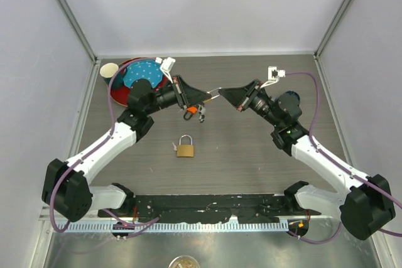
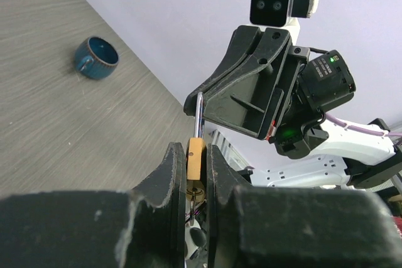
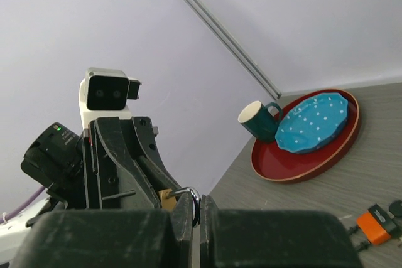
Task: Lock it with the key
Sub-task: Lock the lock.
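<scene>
A small brass padlock point(image 2: 195, 161) is pinched by its body in my left gripper point(image 2: 195, 150), held above the table. Its steel shackle point(image 2: 198, 114) points toward my right gripper point(image 1: 226, 94), which is shut on the shackle's bend point(image 3: 195, 201); the brass body point(image 3: 167, 199) shows just behind it. A key bunch with an orange tag point(image 1: 188, 114) lies on the table below the held padlock; whether the key sits in the keyhole I cannot tell. A second brass padlock point(image 1: 184, 149) lies on the table, shackle up.
At the back left stands a red tray point(image 1: 119, 95) with a blue dotted plate point(image 1: 141, 75) and a teal cup point(image 3: 260, 120). A blue cup point(image 2: 95, 58) sits on the table beyond the right arm. Grey walls enclose the table.
</scene>
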`<state>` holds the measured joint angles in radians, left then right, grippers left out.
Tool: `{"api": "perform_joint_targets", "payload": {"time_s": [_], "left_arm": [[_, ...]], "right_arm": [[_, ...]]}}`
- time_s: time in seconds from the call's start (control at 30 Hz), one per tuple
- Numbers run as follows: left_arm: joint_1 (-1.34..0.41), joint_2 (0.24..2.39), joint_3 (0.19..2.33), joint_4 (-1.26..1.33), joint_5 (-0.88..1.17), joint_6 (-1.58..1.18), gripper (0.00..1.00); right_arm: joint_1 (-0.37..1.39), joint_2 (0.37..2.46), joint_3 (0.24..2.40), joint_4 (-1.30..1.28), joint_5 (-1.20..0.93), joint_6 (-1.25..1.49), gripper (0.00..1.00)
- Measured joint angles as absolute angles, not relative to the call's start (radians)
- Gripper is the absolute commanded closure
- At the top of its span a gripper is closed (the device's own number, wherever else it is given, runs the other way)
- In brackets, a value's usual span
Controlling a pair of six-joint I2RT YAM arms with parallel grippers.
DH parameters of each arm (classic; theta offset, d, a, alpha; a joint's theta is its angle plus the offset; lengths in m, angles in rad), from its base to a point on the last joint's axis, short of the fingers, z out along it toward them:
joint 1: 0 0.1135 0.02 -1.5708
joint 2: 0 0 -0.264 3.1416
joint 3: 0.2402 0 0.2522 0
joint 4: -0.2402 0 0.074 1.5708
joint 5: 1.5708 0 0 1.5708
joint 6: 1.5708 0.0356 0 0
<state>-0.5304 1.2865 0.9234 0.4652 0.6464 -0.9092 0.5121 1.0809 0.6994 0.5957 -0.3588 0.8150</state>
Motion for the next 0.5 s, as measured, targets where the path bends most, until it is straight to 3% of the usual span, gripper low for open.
{"api": "perform_joint_targets", "payload": {"time_s": [0.5], "left_arm": [[-0.53, 1.22, 0.904, 0.446, 0.643, -0.859, 0.98]], "right_arm": [[0.508, 1.216, 0.991, 0.413, -0.557, 0.674, 0.98]]}}
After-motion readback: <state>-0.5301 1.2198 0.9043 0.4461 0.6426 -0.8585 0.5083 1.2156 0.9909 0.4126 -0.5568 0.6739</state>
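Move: The small lock is strung between the two hands. Its body is in the left fingers, about 5 cm left of the right hand, 1 cm back and level with it. The shackle's bend, in the right fingers, is as far to the left hand's right, 1 cm ahead. Some 25 cm below the left hand lie the orange tag, 8 cm ahead and 6 cm left, and the big padlock, 5 cm back and 7 cm left. Up and leftward, the right hand lifts about 4 cm and goes some 3 cm left with its grip kept on the shackle's bend, swinging it up over the lock body and turning roughly 10 degrees counter-clockwise. The left hand keeps pinching the body and yields only a centimetre or so up, back and left, its fingers tipping slightly upward. ##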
